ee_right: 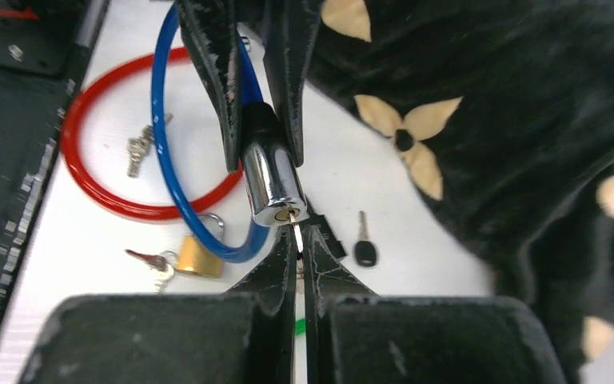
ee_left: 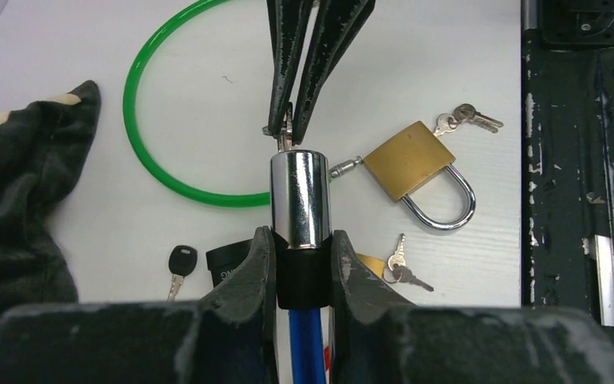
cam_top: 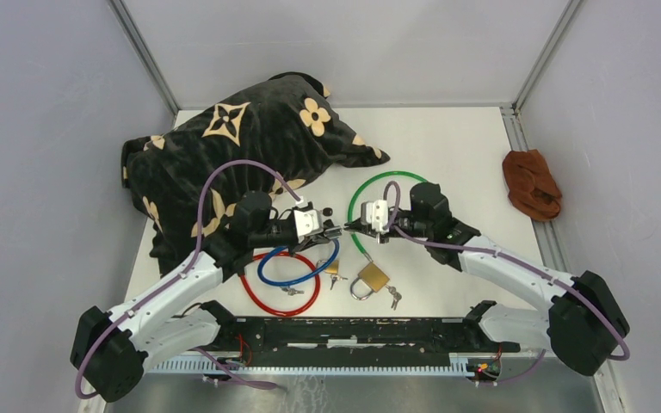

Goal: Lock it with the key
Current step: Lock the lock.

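Note:
The blue cable lock [cam_top: 297, 277] has a chrome cylinder [ee_left: 297, 196] with a black collar. My left gripper [ee_left: 302, 248] is shut on that collar and holds the cylinder above the table, keyhole pointing at the right arm. In the right wrist view the cylinder [ee_right: 270, 188] faces the camera. A small silver key [ee_right: 297, 234] sticks in its keyhole, pinched between the shut fingers of my right gripper [ee_right: 297, 238]. From above, the left gripper [cam_top: 334, 231] and the right gripper [cam_top: 347, 227] meet tip to tip at the table's middle.
A red cable lock [cam_top: 267, 297] lies under the blue loop and a green one [cam_top: 379, 185] lies behind the right gripper. A brass padlock [cam_top: 372, 277] with keys lies near the front. A black flowered cloth [cam_top: 241, 146] covers the back left; a brown cloth [cam_top: 531, 183] is at the right edge.

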Available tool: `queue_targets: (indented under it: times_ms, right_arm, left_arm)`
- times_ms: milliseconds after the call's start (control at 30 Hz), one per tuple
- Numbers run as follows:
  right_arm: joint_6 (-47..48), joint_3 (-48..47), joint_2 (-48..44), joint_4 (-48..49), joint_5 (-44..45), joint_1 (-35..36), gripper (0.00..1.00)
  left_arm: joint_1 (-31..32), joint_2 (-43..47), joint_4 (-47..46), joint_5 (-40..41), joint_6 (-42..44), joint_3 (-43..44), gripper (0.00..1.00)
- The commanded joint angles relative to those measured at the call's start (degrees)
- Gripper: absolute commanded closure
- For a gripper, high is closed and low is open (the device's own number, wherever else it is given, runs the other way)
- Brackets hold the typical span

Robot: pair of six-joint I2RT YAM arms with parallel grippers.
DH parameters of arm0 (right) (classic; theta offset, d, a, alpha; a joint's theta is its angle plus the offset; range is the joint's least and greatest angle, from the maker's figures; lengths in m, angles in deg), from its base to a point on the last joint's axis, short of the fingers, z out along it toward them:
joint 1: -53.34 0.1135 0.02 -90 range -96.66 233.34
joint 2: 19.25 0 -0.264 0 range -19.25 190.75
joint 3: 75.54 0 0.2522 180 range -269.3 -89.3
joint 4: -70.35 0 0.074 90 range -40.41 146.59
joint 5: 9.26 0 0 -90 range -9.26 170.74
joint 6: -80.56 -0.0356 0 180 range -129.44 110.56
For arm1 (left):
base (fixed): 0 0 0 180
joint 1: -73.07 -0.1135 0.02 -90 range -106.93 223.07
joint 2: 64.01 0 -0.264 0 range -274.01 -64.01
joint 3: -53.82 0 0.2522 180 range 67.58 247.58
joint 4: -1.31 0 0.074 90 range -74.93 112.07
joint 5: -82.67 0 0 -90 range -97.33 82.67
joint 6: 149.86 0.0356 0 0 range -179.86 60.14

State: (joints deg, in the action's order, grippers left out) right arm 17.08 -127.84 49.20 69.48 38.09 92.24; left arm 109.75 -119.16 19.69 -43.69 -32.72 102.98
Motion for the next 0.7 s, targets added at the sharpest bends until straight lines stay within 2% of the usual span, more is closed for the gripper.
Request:
queue_targets:
  times_ms: [0,133,300,500,567,600,667]
  right_arm:
    - [17.6,5.7,-2.3,1.9,5.3,2.1,1.00]
    - [27.0,7.4,-4.4,2.9,5.6,2.8,1.00]
    - [35.9,3.0,-1.7,-3.7,6.6,4.1,1.00]
    - [37.2,2.7,-1.7,-4.1,7.6,4.6,0.98]
    - [35.0,3.2,-2.7,-2.9,8.1,4.6,0.68]
    - [33.1,3.5,-3.4,-2.3,8.7,4.6,0.57]
    - [28.6,4.7,-5.3,-0.1,10.6,4.5,0.51]
  left_arm:
    - [0.3,-0.8,5.4,-6.5,-4.5,2.3,0.98]
    - [0.3,-0.9,6.1,-6.0,-4.1,2.5,0.98]
    - [0.3,-0.9,5.7,-5.5,-4.6,2.4,0.98]
    - [0.3,-0.4,5.6,-4.9,-5.6,1.8,0.98]
    - [0.3,-0.2,5.2,-4.3,-5.8,1.4,0.98]
    - [0.3,0.0,4.9,-4.0,-6.0,1.2,0.98]
    - [0.4,0.4,4.2,-3.2,-6.3,0.8,0.98]
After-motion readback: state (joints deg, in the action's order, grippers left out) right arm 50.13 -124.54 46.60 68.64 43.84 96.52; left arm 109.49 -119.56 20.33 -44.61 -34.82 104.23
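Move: My right hand has the key pinched in the end of the lock's cylinder; the cylinder's middle is about 4 cm to its left, 1 cm back and 1 cm lower. From my left hand, gripping the lock, the key is some 6 cm to the right, 1 cm ahead. On the table about 18 cm below my right hand lie the large brass padlock, 15 cm back and 8 cm right; the small brass padlock, 12 cm back and 5 cm left; and the black-headed key, 3 cm ahead and 5 cm left. I roll my right hand some 30 degrees about its own fingers, counter-clockwise looking along them at the keyhole, so its top tips back towards my base while the fingertips stay within about 1 cm of the keyhole. Then my fingers open to nearly half and let go of the key. My left hand keeps its grip on the cylinder, swaying barely half a centimetre. ##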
